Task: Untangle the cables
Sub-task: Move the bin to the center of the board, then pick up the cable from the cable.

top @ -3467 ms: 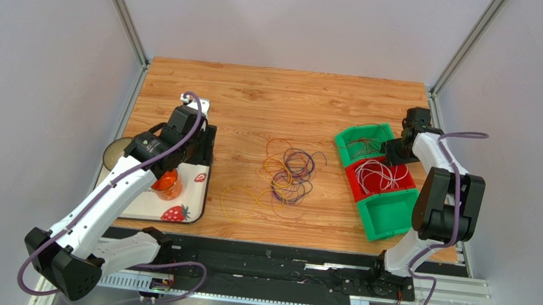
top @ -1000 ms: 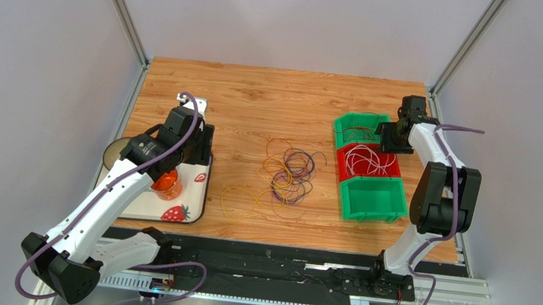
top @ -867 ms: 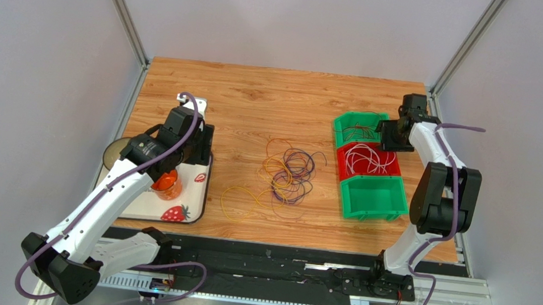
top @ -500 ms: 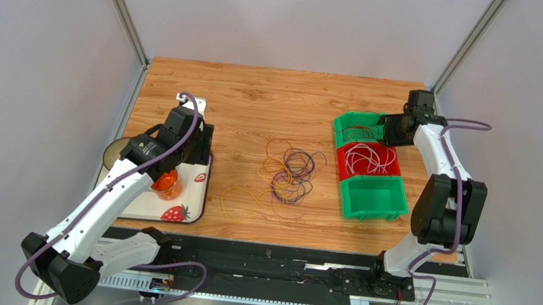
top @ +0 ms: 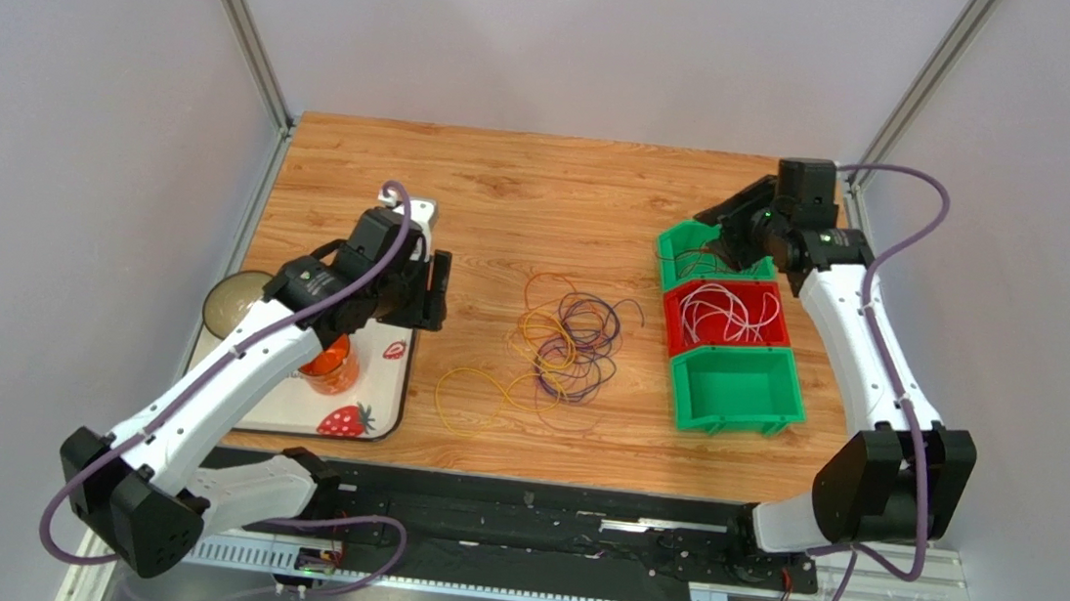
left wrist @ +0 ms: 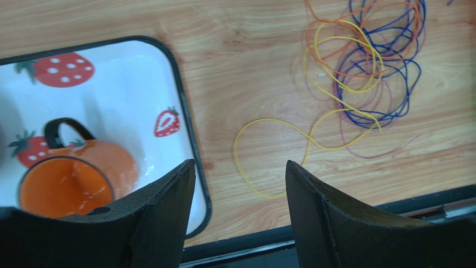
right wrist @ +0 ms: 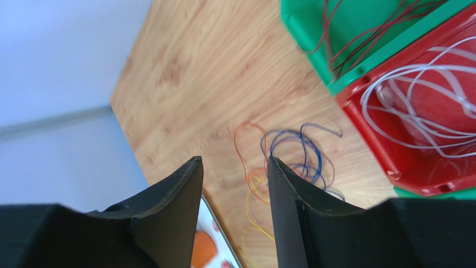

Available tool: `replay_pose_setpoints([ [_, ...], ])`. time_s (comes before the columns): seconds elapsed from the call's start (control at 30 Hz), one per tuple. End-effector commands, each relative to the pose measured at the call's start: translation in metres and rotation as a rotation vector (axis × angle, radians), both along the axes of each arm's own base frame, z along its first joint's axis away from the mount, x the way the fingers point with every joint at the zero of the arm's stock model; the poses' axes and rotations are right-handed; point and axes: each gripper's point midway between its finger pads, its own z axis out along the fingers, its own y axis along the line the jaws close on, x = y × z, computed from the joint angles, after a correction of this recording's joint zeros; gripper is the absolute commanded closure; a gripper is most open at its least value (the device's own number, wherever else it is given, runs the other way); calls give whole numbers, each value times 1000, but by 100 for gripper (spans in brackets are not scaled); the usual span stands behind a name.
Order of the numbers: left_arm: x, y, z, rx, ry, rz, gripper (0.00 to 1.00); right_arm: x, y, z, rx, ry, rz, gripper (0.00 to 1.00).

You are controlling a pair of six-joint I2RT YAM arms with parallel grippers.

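Note:
The cables (top: 569,344) lie in a loose tangle of purple, blue, orange and yellow loops at mid-table, with one yellow loop (top: 470,390) trailing toward the front left. My left gripper (top: 434,291) hovers open and empty over the tray's right edge, left of the tangle. In the left wrist view the cables (left wrist: 363,67) lie ahead and to the right of the left gripper (left wrist: 240,167). My right gripper (top: 720,230) hangs open and empty above the far green bin; the right wrist view shows the right gripper (right wrist: 234,162) with the cables (right wrist: 290,159) far below it.
Three bins stand in a row on the right: a far green bin (top: 677,263) holding dark red wires, a red bin (top: 768,323) with white wires, and a near green bin (top: 739,394). On the left, a strawberry tray (top: 393,383) carries an orange mug (top: 326,359), beside a dark bowl (top: 224,303).
The right arm pushed the bin row straight, then lifted and swung left from the bins' right side to above the far green bin. My left gripper shifted right to the tray's edge.

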Motion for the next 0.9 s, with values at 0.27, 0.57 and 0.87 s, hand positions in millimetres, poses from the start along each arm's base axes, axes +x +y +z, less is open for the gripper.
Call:
replay_pose_setpoints([
  [0.27,53,-105,-37,-176,29,-114,34,-60,46,-34,-203,-5,364,51],
  [0.57,97,-161,-72,-179,65,-247,34,-92,41,-45,-222,-6,413,50],
  [0.87,121,-182,-96,-113,77,-322,32,-105,38,-54,-237,17,435,50],
])
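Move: The tangle of cables lies about 19 cm to the left hand's right, 5 cm ahead and 18 cm below; the orange mug is some 11 cm to that hand's left and 2 cm back. From the right hand the tangle is roughly 19 cm left, 10 cm back and 22 cm down. The red bin sits nearly below the right hand, about 6 cm to its right and 1 cm back, with the empty green bin 12 cm nearer the base than the red one. Both empty hands head for the tangle, touching nothing. The left sweeps about 17 cm right while reaching forward and sinking some 10 cm each, turning slightly clockwise to arrive above the cables, fingers still wide. The right first swings left, then draws back about 10 cm over the bins and dips, turning some 25 degrees counter-clockwise with its fingers staying half open. ##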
